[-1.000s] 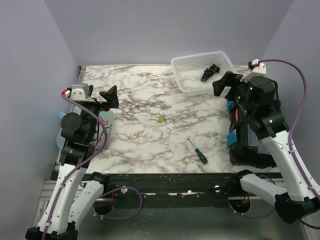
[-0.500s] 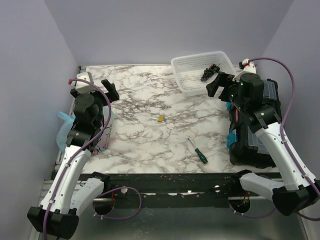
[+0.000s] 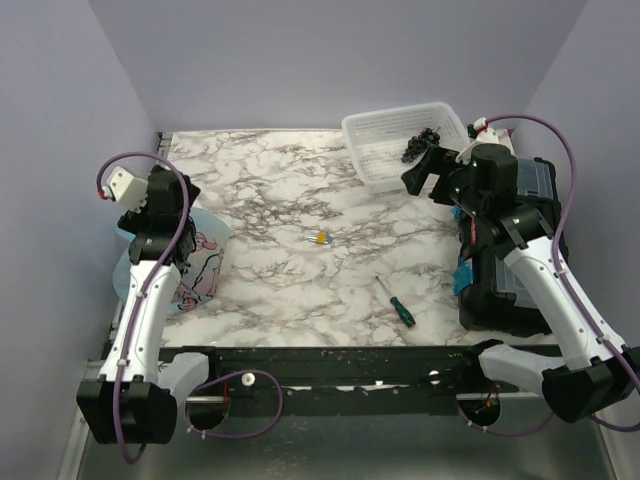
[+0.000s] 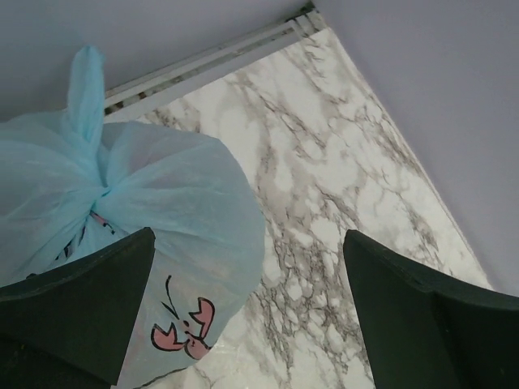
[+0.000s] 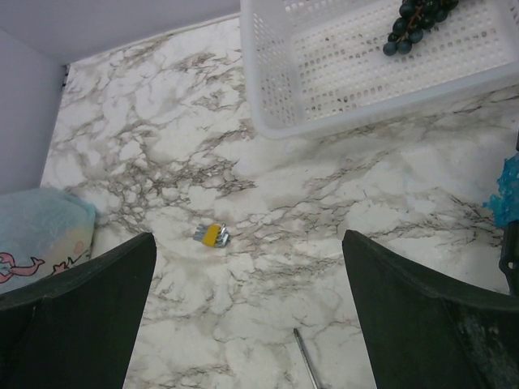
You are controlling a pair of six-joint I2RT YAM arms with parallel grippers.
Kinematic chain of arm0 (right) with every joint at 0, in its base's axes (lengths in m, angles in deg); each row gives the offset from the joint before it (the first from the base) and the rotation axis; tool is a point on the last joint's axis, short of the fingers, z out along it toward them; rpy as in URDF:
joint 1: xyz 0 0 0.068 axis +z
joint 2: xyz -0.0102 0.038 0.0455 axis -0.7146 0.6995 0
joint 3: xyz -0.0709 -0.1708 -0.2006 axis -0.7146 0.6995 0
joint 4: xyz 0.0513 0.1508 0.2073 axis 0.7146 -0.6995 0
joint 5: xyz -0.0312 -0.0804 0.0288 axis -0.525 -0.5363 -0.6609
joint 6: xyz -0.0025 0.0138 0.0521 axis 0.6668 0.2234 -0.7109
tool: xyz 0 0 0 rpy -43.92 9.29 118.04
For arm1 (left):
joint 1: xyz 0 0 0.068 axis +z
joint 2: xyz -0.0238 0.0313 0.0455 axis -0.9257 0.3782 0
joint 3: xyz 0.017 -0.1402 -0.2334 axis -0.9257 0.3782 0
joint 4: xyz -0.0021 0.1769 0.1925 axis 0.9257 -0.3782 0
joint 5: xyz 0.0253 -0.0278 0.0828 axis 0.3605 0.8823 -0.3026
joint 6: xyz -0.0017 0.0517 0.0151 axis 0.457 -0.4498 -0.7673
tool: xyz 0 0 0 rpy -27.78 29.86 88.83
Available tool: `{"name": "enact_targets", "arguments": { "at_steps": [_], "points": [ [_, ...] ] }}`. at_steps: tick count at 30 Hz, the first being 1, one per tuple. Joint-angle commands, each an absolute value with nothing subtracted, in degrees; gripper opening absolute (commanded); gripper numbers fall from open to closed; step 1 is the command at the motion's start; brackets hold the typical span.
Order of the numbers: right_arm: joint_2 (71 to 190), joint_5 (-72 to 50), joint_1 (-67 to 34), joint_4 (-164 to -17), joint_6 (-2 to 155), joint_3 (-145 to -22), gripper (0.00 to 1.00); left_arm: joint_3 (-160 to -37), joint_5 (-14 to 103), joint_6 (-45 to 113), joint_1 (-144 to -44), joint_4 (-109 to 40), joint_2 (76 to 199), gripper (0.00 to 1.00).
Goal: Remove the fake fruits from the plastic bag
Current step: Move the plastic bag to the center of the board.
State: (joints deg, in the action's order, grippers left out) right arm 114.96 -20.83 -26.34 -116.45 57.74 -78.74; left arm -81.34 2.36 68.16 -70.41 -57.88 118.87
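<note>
The plastic bag (image 3: 197, 262) is light blue with pink and dark print and lies at the table's left edge. It also shows in the left wrist view (image 4: 138, 194), knotted shut at the top, and in the right wrist view (image 5: 40, 235). No fake fruits show but the grapes in the basket; what the bag holds is hidden. My left gripper (image 3: 176, 200) is open and empty above the bag's far end (image 4: 247, 243); its left finger is over the bag and its right finger over bare table. My right gripper (image 3: 424, 170) is open and empty, raised near the basket's near corner (image 5: 247, 239).
A white lattice basket (image 3: 380, 150) holding a dark grape bunch (image 3: 420, 143) stands at the back right. A tiny yellow bit (image 3: 320, 238) lies mid-table and a green-handled screwdriver (image 3: 397, 303) nearer the front. A black case (image 3: 515, 270) fills the right edge. Walls close in on the left and right.
My left arm has swung left and down, so its gripper now hangs over the bag, which shows more fully. My right gripper has moved a little left, nearer the basket.
</note>
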Motion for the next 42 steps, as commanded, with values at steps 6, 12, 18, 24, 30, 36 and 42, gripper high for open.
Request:
{"name": "enact_targets", "arguments": {
  "at_steps": [6,12,18,24,30,36,42],
  "points": [
    [116.14,-17.23,-26.56,-116.42,56.79,-79.03,1.00,-88.40,4.28,88.44,-60.26,-77.26,130.09,0.99],
    [117.95,-12.27,-26.54,-113.77,57.19,-78.54,1.00,-86.79,1.50,84.69,-58.11,-73.21,128.64,0.99],
    [123.46,-6.18,-21.24,-106.33,56.85,-77.34,1.00,-85.98,5.54,78.26,-56.91,-68.16,131.61,0.97],
    [133.76,-7.67,-8.37,-96.26,55.22,-81.50,1.00,-86.86,4.20,80.26,-56.68,-70.43,130.96,0.98],
    [150.98,-10.69,3.66,-80.64,52.00,-88.81,1.00,-87.90,5.00,75.35,-56.60,-69.69,126.62,0.99],
    [167.96,-17.87,11.77,-82.05,41.89,-104.36,1.00,-82.87,5.40,60.73,-57.88,-58.10,119.42,0.99],
    [172.94,-27.54,18.39,-82.99,37.98,-106.45,1.00,-83.36,11.22,54.16,-62.76,-54.22,118.47,0.99]
  ]
}}
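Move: The plastic bag's middle is roughly 63 cm left of the right gripper, 4 cm back and 23 cm below; from the left gripper it is about 9 cm left, 3 cm back and 19 cm below. A small yellow-and-silver piece lies 24 cm left of the right gripper and 6 cm farther out, on the table 30 cm below. The screwdriver, as low, is 11 cm back and 4 cm left of the right gripper. Swing the open right gripper some 43 cm left across the board towards the bag's right side, slowly at first, then fast, sinking 13 cm and turning about 40 degrees counter-clockwise. Meanwhile dip the open left gripper left and down towards the bag, hover low with small bobs, then lift it to just above its starting height, easing back right a little. ##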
